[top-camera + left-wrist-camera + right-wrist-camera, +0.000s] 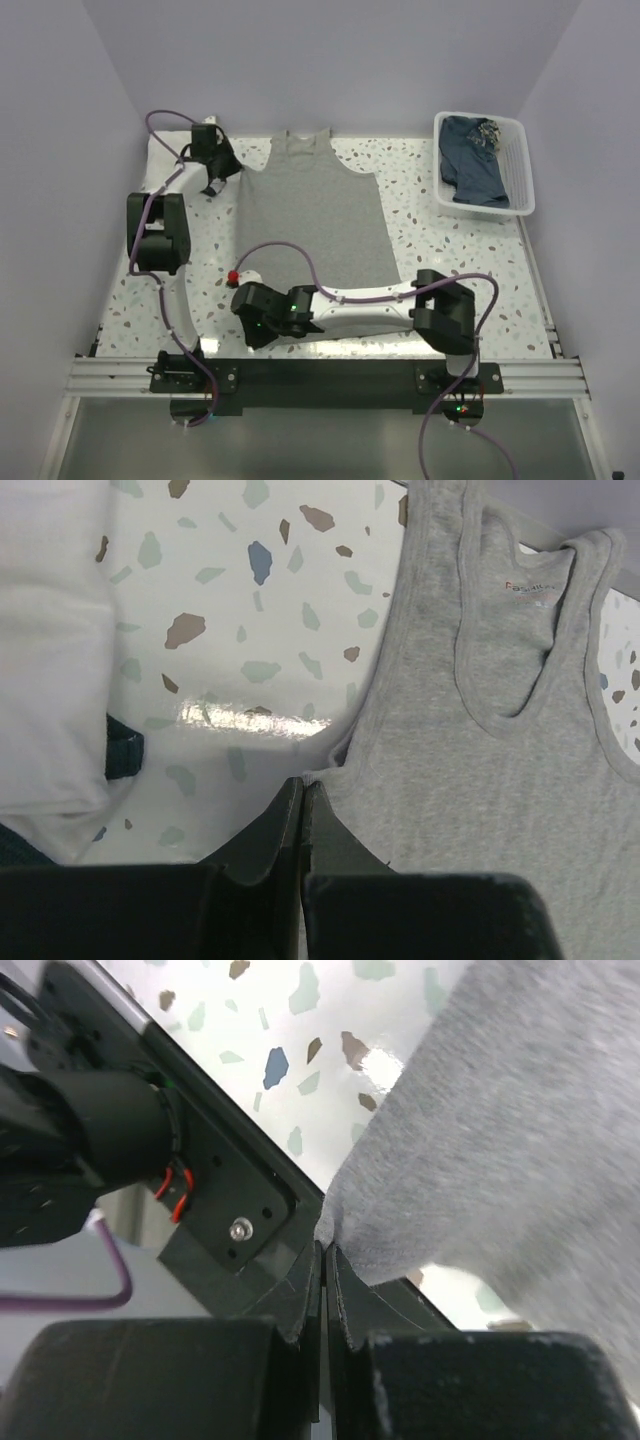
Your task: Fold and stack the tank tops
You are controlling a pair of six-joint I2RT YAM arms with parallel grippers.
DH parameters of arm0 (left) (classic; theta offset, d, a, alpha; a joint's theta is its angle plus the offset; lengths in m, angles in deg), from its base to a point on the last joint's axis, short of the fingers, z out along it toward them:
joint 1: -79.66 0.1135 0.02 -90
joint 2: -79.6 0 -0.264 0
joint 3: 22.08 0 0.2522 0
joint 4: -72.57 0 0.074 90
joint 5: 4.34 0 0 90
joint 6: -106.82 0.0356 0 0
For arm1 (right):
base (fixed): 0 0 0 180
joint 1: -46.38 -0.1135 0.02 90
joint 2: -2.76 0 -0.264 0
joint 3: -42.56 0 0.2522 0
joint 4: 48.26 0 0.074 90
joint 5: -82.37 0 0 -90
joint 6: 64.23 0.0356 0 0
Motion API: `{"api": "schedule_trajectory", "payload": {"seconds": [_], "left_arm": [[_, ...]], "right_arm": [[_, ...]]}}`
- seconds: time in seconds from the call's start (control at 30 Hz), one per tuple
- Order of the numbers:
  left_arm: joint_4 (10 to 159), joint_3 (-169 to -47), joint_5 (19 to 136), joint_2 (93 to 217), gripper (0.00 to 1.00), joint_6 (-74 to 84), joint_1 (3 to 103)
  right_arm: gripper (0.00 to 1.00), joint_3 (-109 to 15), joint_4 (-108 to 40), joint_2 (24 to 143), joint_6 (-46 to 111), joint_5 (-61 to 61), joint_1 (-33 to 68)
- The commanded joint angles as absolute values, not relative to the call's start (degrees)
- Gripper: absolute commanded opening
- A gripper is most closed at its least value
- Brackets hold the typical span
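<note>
The grey tank top (312,215) lies flat in the middle of the table, neck toward the far edge. My left gripper (232,172) is at its left armhole; in the left wrist view the gripper (302,780) is shut, pinching the armhole edge of the grey tank top (480,780). My right gripper (245,292) reaches across to the hem's near-left corner; in the right wrist view the gripper (325,1245) is shut on the corner of the grey tank top (500,1130), which is lifted off the table. A white tank top (50,650) with navy trim lies folded at the far left (165,160).
A white slatted basket (524,165) at the far right holds dark blue cloth (475,165). A small red object (233,275) sits by the right gripper. A metal rail (320,375) runs along the near edge. Walls close in on three sides.
</note>
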State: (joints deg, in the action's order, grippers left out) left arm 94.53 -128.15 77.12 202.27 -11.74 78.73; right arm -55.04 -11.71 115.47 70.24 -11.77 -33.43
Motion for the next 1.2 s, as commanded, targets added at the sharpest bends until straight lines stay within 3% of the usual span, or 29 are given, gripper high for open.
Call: {"api": "schedule_trajectory", "payload": {"seconds": [0.0,0.43,1.17], "left_arm": [[93.4,-132.8,77.4,201.9,0.00,-13.1,77.0],[94.0,-138.4,77.9,206.6,0.00,-15.2,71.9],[94.9,-144.1,79.1,213.0,0.00,-15.9,65.2]], "right_arm": [[0.00,-49.5,-16.7,106.4,73.8,-8.7,-31.1],[0.00,-29.9,-24.5,97.5,78.6,-7.8,-25.8],[0.00,-16.6,-30.5,89.9,84.9,-10.2,-24.4]]}}
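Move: The grey tank top's side edge is already pinched at both ends. From the left hand the chest middle lies about 19 cm to the right, level fore and aft, 6 cm below; the collar is 17 cm right and 7 cm ahead, the folded white tank top 16 cm left. From the right hand the hem middle is some 17 cm right, 2 cm ahead, 6 cm below; the table's front edge runs 4 cm behind. The grey tank top's left side is carried rightward over its own body, the left hand keeping the armpit corner and the right hand the hem corner, each about 12 to 14 cm. Both lift some 3 cm first and then sink, the right to below its starting height; both drift slightly forward. Fingers stay shut while the wrists turn clockwise, the right about 15 degrees. ##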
